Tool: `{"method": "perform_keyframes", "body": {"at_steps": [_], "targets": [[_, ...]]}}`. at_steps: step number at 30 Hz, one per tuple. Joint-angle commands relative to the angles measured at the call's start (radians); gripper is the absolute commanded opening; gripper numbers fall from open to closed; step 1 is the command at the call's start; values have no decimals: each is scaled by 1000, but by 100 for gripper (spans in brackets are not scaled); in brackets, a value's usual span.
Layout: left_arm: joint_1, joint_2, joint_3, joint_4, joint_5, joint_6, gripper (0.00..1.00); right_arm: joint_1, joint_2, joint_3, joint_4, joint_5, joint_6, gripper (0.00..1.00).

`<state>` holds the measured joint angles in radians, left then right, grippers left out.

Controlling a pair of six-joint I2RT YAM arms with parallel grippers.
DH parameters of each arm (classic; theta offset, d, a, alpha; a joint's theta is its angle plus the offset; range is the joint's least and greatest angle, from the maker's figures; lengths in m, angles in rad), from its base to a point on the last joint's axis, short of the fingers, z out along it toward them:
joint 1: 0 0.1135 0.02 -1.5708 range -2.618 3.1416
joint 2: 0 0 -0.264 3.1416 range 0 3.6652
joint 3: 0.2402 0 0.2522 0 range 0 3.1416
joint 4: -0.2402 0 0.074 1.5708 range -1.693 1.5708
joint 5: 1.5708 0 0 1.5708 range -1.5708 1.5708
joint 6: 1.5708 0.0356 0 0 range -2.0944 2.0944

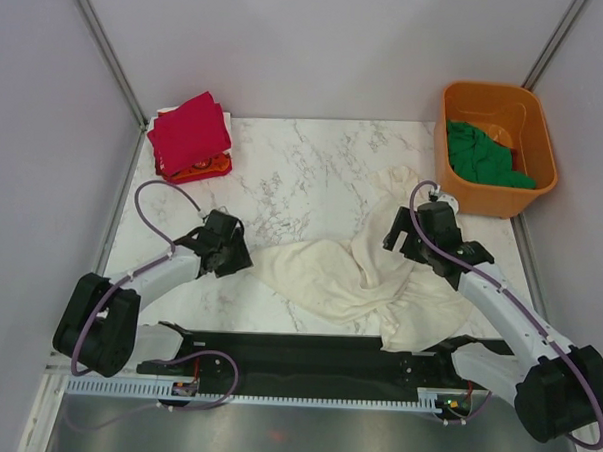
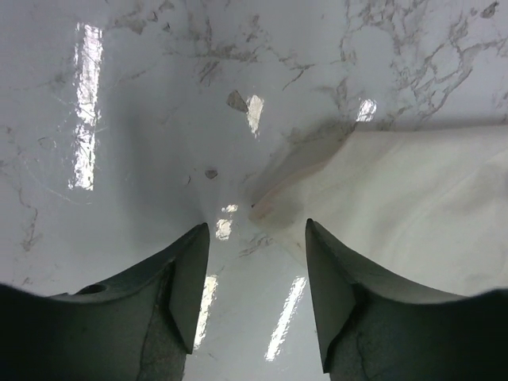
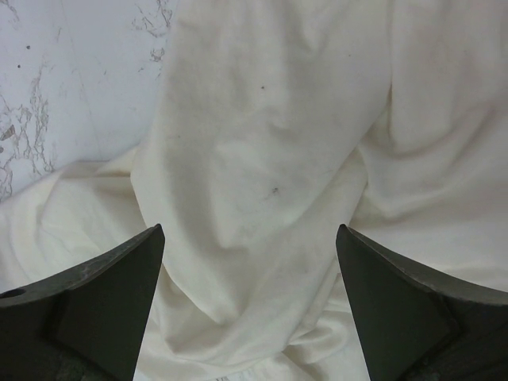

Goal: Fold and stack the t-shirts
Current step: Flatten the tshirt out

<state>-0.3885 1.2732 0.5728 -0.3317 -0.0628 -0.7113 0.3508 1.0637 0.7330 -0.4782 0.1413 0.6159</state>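
Note:
A large cream-white t-shirt (image 1: 369, 279) lies crumpled on the marble table, from the middle to the front right. My left gripper (image 1: 235, 251) is open and empty at the shirt's left edge; its wrist view shows the cloth corner (image 2: 397, 198) just ahead of the right finger. My right gripper (image 1: 413, 231) is open above the shirt's bunched folds (image 3: 262, 159), holding nothing. A crimson red shirt (image 1: 191, 129) lies folded at the back left on an orange-red one (image 1: 206, 166). A dark green shirt (image 1: 483, 154) lies in the orange tub (image 1: 541, 131).
The orange plastic tub stands at the back right corner. Bare marble table (image 1: 314, 177) lies between the red stack and the cream shirt. Grey walls close the left and right sides. A black rail (image 1: 296, 351) runs along the near edge.

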Motion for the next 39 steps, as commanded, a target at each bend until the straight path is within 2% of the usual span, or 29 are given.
{"method": "perform_keyframes", "body": {"at_steps": [1,2,7,8,9,10,16,19,20,21,24,26,29,32,38,39], "targets": [[-4,79,32,72,-37,-28,56,2,-21,16,-36,26,-13,98],[-6,92,35,80,-29,-31,49,1,-25,13,-40,24,-13,98],[-23,118,30,123,6,-36,38,2,-44,8,-53,49,-16,98],[-29,117,29,129,8,-34,28,2,-45,6,-54,52,-16,98],[-29,118,29,138,15,-31,7,2,-42,3,-56,52,-19,98],[-29,118,32,140,18,-28,2,2,-42,2,-56,50,-21,98],[-18,84,91,157,21,4,2,2,25,-40,-4,6,-7,98],[72,55,108,138,50,18,2,1,97,-52,50,-5,-1,98],[162,45,104,132,67,22,2,1,158,-49,61,-8,2,98],[207,35,98,122,101,35,2,1,192,-41,75,-25,5,98],[284,-66,91,24,66,7,2,2,343,-12,183,-115,10,98],[354,-206,72,-4,35,-51,2,2,463,25,208,-129,13,98],[468,-349,59,-53,47,-19,2,2,617,130,240,-172,15,98],[519,-377,88,-127,58,31,2,20,767,253,274,-216,36,98],[534,-397,68,-155,89,27,2,66,1033,587,277,-198,25,98],[534,-390,67,-153,86,27,2,66,1053,689,283,-187,-5,98]]}}
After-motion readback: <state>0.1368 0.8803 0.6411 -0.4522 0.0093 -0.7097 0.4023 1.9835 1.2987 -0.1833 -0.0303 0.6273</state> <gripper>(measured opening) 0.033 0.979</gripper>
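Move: The t-shirt's left corner lies just in front of the left hand, about 3 cm ahead, 2 cm to its right and 2 cm below; the red stack is some 30 cm ahead of that hand and 12 cm to its left. The right hand hovers about 10 cm over the t-shirt's thick ridge, which lies about 1 cm to its left, with the orange bin roughly 26 cm ahead and 22 cm to the right. The left hand edges forward and right over the t-shirt's corner, shuts its fingers to pinch it, then pulls it away leftward some 15 cm while lifting it about 12 cm, turning roughly 25 degrees counter-clockwise and easing back a little at the end. The right hand first lowers about 10 cm onto the ridge with fingers wide open, then, staying low, pushes the cloth ahead of its fingertips, about 16 cm forward and 11 cm left. ##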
